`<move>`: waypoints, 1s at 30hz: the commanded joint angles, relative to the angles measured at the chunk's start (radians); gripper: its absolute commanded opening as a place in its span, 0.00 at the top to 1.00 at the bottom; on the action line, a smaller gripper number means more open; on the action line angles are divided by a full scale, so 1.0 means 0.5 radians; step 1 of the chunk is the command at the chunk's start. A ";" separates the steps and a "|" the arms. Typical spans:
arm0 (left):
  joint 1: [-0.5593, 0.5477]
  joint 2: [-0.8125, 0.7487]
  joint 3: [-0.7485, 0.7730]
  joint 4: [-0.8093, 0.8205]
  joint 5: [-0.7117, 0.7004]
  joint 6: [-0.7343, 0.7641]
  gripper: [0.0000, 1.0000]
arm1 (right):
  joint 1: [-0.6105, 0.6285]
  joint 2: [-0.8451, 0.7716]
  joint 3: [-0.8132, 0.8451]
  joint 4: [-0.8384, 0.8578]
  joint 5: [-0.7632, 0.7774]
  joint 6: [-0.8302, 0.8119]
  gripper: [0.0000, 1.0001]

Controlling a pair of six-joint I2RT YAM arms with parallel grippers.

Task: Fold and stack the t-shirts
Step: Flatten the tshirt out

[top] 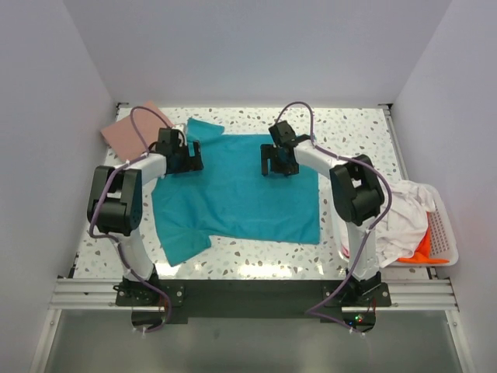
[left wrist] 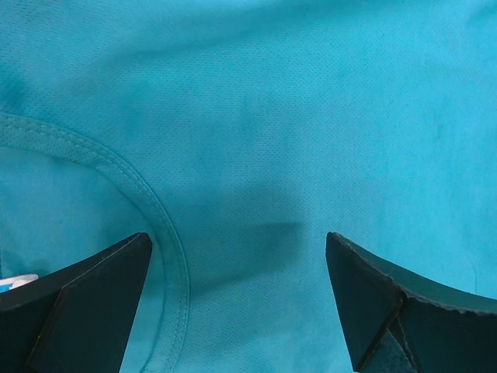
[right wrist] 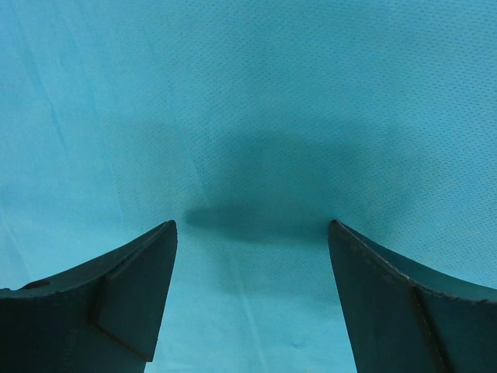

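A teal t-shirt (top: pixel 233 194) lies spread flat on the speckled table (top: pixel 349 124), one sleeve toward the back left and one toward the front left. My left gripper (top: pixel 190 158) hovers open just over its left back part; the left wrist view shows teal cloth (left wrist: pixel 311 116) with the curved neck seam (left wrist: pixel 116 167) and nothing between the jaws (left wrist: pixel 239 249). My right gripper (top: pixel 278 163) stands open low over the shirt's right back part, only smooth teal cloth (right wrist: pixel 248 93) under its jaws (right wrist: pixel 252 229). A dusty pink t-shirt (top: pixel 128 132) lies folded at the back left.
A white slotted basket (top: pixel 443 233) stands at the table's right edge, with a crumpled white shirt (top: pixel 404 217) spilling over it and an orange one (top: pixel 427 250) below. White walls close in the back and both sides.
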 commanded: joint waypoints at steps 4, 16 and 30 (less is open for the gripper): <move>0.008 0.376 0.329 -0.058 0.136 0.055 0.00 | -0.078 0.185 0.264 -0.160 0.049 0.058 0.18; 0.002 0.748 0.879 -0.033 0.433 0.107 0.00 | -0.213 0.492 0.755 -0.307 -0.046 0.065 0.18; -0.022 0.193 0.726 0.071 0.290 0.095 0.00 | -0.201 0.272 0.805 -0.224 -0.135 -0.123 0.18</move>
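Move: The spread teal t-shirt lies directly under both open grippers, its middle some 10 cm back and 14 cm right of the left hand, and about 10 cm back and 10 cm left of the right hand. From the left hand, the far sleeve is about 12 cm ahead and 4 cm right, the near sleeve roughly 33 cm back and 3 cm left, and the cardboard sheet some 10 cm ahead and 19 cm left. The near hem corner is about 31 cm back and 17 cm right of the right hand. With fingers staying open and their tips bearing down on the t-shirt, both hands sweep level away from the bases, the right one about 8 cm before it stops and keeps its tips on the cloth. The left goes some 11 cm out, veering 4 to 5 cm right and turning about 10 degrees clockwise, then eases back slightly and rises about 2 cm, its fingertips coming free of the cloth. ##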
